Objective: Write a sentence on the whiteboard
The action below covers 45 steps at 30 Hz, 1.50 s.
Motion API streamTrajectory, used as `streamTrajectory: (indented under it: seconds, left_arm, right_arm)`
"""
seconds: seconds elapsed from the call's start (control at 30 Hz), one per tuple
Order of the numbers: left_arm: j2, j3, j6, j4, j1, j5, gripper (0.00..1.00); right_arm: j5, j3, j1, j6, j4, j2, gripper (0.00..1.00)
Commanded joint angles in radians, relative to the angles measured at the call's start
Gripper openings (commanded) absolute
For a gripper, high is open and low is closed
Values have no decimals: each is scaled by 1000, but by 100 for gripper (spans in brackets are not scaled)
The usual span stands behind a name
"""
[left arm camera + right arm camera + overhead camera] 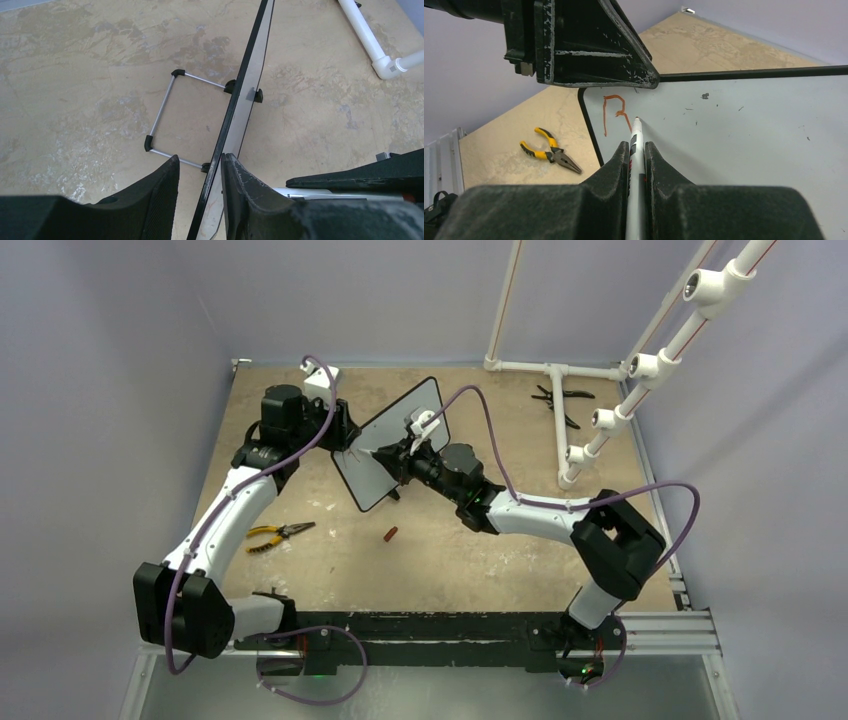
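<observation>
The whiteboard (395, 445) stands tilted on its wire stand (162, 112) mid-table. It shows edge-on in the left wrist view (248, 85) and face-on in the right wrist view (744, 130). My left gripper (350, 445) straddles the board's top corner (199, 157). Its right finger (240, 180) lies against the white face, and a gap shows between the left finger and the frame. My right gripper (637, 145) is shut on a white marker (636, 150), whose tip touches the board. Of the sentence, only one red R-like shape (616, 112) shows near the corner.
Yellow-handled pliers (278, 535) lie left of the board and also show in the right wrist view (549, 150). A small red cap (390, 534) lies in front of the board. Black pliers (560, 400) and a white pipe frame (560, 420) are at the back right.
</observation>
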Motion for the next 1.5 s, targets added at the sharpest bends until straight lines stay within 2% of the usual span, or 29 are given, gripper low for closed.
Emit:
streamTrajectory:
  seconds: [0.0,0.27,1.0,1.47]
  left_arm:
    - [3,-3,24,44,7,25,34]
    - [7,-8,23,49,7,39,27]
    - [5,-15,20,54,8,53,17]
    - [6,-19,18,52,8,41,8]
  right_arm:
    - [30,45,-5,4,22,6,0]
    - [35,44,-9,3,22,24,0]
    - [94,-3,-9,-1,10,18,0]
    - [21,-30,-9,1,66,-64,0]
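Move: The right hand holds the marker, its tip at the writing spot on the whiteboard about 3 cm ahead and 5 cm left, roughly level. The drawn R sits 2 cm ahead, 7 cm left and 1 cm higher. For the left hand, the whiteboard's upper edge lies between its fingers, about 1 cm ahead, 1 cm right and 1 cm below; the writing spot is roughly 4 cm back, 2 cm right and 4 cm below. Right hand strokes the marker about 2.5 cm down, then rises 1 cm; left fingers close around the whiteboard's edge. ##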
